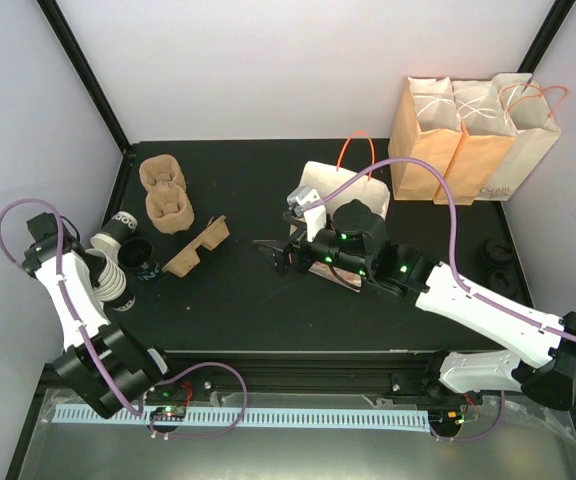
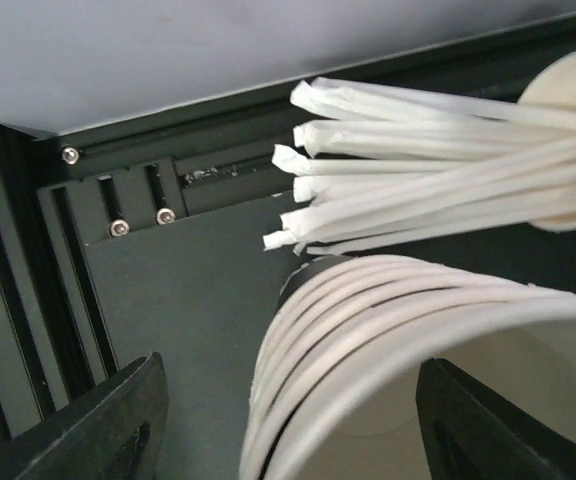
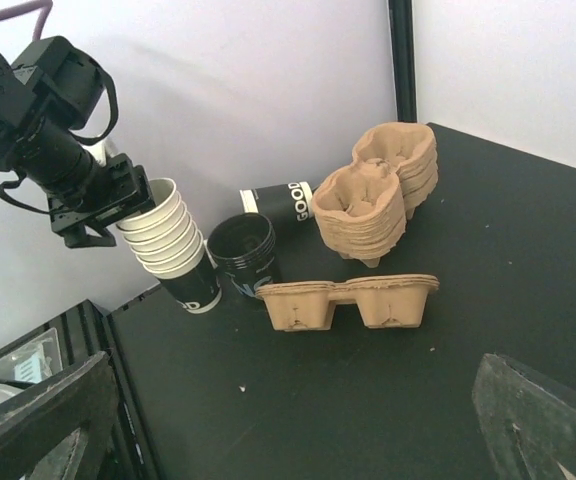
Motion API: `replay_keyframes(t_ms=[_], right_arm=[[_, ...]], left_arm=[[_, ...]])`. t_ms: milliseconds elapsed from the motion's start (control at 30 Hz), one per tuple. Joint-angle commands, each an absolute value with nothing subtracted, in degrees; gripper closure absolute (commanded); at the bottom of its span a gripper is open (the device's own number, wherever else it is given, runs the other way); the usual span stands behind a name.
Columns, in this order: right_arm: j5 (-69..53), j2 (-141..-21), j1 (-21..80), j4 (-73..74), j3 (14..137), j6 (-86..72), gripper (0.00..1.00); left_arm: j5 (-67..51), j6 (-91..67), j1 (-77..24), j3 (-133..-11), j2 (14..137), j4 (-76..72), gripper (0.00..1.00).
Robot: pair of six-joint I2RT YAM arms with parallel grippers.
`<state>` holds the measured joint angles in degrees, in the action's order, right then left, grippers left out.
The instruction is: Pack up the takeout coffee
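No black cup with a lid shows in any view. An open black cup [image 1: 140, 255] stands at the left, also in the right wrist view [image 3: 243, 255]. Beside it leans a stack of white cups [image 1: 116, 283] [image 3: 168, 240] on a black bottom cup. My left gripper [image 1: 93, 262] [image 2: 303, 430] is open, its jaws straddling the stack's top rim [image 2: 368, 330]; it also shows in the right wrist view [image 3: 98, 205]. My right gripper [image 1: 273, 252] [image 3: 293, 430] is open and empty, low over the middle of the table, facing the cups.
A black cup [image 3: 278, 200] lies behind the open one. Wrapped straws [image 2: 418, 170] lie by the stack. A pile of pulp carriers [image 1: 166, 190] and a single carrier [image 1: 198, 248] sit at the left. A white bag [image 1: 343, 190] lies mid-table; brown bags [image 1: 468, 140] stand back right; loose lids [image 1: 495, 262].
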<state>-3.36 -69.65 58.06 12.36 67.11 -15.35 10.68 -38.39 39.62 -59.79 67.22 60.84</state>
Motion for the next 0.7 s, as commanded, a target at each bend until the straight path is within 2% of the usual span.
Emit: replay_keyframes(t_ms=[0,100,167,267,300,667], right_arm=[[-4.18,-69.42,58.18,9.15,66.37,-16.24,0.00],[-4.95,-69.50,58.18,8.99,66.73,-16.73,0.00],[-4.90,-69.16,58.18,8.72,66.50,-16.95,0.00],[-4.75,-68.35,58.17,7.86,65.65,-17.03,0.00],[-4.80,-68.17,58.18,7.77,65.51,-17.09,0.00],[-4.67,-67.86,58.18,6.54,64.64,-17.52,0.00]], left_arm=[[5.64,-39.49,40.17,-59.39,67.01,61.38,0.33],[6.53,-41.77,40.12,-57.20,64.06,61.11,0.49],[5.86,-42.81,40.12,-55.59,62.58,59.91,0.65],[5.03,-44.83,40.08,-54.66,62.41,59.95,0.94],[5.20,-45.09,40.08,-54.78,62.82,60.47,0.98],[2.68,-43.64,39.94,-57.71,64.06,72.93,0.99]])
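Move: Just below and behind the left hand stands the leaning cup stack, its middle some 4 cm back, 4 cm to the right and about 7 cm down, with one open finger over its mouth and the other outside the rims. The black cup is about 11 cm right of the hand and level with it; the straw cup lies on its side some 7 cm ahead and 4 cm right. From the right hand, the cup stack is about 35 cm left, 4 cm back and far below. Closing almost fully from about three-quarters open, the left fingers pinch the near wall of the cup stack's mouth, one finger inside and one against the rims outside. Meanwhile the left hand slides about 2.5 cm to the right, sinks some 1.5 cm and ends slightly farther back, with only a slight tilt of the wrist. ##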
